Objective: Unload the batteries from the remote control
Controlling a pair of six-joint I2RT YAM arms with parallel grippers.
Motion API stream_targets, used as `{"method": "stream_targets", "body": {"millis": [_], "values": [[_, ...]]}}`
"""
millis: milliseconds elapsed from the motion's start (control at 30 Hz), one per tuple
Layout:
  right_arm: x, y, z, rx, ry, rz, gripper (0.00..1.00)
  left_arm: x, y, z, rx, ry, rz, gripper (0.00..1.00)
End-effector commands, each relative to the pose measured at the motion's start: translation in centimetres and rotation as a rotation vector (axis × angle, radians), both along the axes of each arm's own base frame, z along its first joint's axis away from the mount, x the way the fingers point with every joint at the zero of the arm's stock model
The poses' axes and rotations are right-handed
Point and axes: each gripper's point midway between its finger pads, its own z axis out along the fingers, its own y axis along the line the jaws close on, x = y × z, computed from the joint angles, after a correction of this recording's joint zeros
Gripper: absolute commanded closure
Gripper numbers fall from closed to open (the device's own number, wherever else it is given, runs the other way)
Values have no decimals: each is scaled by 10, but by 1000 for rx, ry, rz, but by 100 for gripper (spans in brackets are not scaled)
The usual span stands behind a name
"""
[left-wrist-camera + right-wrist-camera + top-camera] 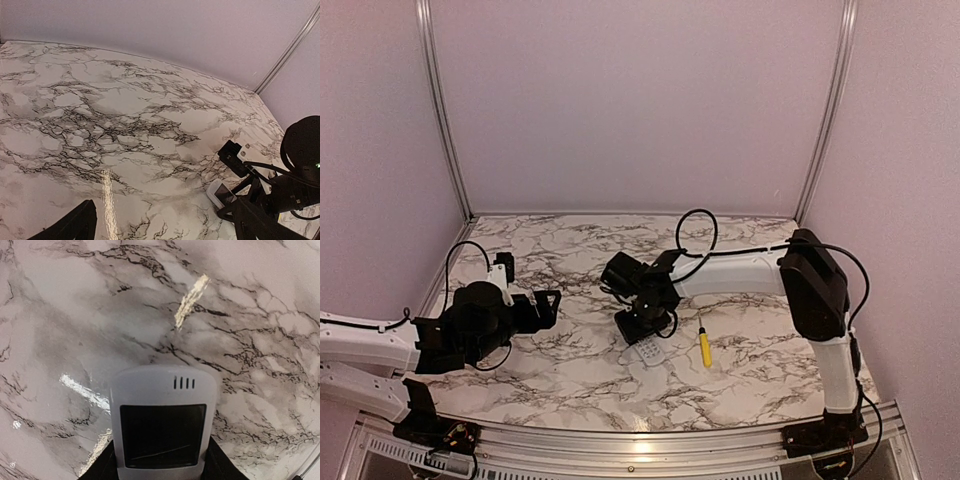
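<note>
The remote control point(651, 352) lies face up on the marble table, a small white handset with a dark display at one end. My right gripper point(645, 326) is down over its display end. In the right wrist view the remote control point(162, 390) fills the gap of the right gripper point(160, 462), and a black finger point(102, 467) presses against each side. The batteries are hidden. My left gripper point(546, 308) hovers open to the left and holds nothing. In its own view the left gripper point(165, 225) faces bare marble, with the remote control point(218, 191) off to the right.
A yellow-handled screwdriver point(705, 347) lies just right of the remote. The marble table point(570, 250) is walled at the back and both sides, with metal corner posts point(825, 110). The right arm point(300, 170) crowds the right of the left wrist view.
</note>
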Motion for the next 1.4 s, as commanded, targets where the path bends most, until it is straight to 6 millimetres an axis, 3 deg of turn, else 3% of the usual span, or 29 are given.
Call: {"method": "stream_targets", "body": {"millis": [0, 200, 600, 667, 800, 1033, 1367], "values": [[13, 7, 48, 135, -86, -44, 69, -3, -15, 5, -13, -21, -72, 1], [15, 10, 94, 306, -179, -65, 71, -13, -38, 17, -44, -66, -189, 1], [-9, 24, 185, 698, -319, 23, 76, -41, -82, 35, -119, -139, -428, 1], [-22, 29, 194, 763, -287, 79, 76, -45, -85, 39, -131, -153, -457, 1], [-53, 38, 204, 841, -196, 229, 75, -56, -84, 50, -173, -226, -514, 1], [-90, 31, 210, 848, -141, 441, 75, -76, -88, 63, -247, -326, -621, 1], [-117, 27, 193, 831, -103, 638, 75, -110, -106, 75, -312, -401, -846, 3]]}}
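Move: The right hand's fingers are already closed on the remote control, its middle about 2 cm back and 1 cm right of the hand, while the open left gripper it is brought to waits roughly 21 cm to the left, 1 cm back and 13 cm higher. The yellow screwdriver lies level with the right hand, 14 cm to its right. From the left hand the remote control is about 21 cm right, level and 14 cm down. Keeping its pinch on the remote control, the right hand lifts it off the table by about 20 cm, then also draws back some 10 cm and slightly left, its wrist rolling so that the fingers swing from pointing down towards the left gripper. Meanwhile the left hand, fingers still wide open, comes to meet it, going right and back about 10 cm each and rising a little, turning some 40 degrees clockwise to face the remote control and stopping short of it. ##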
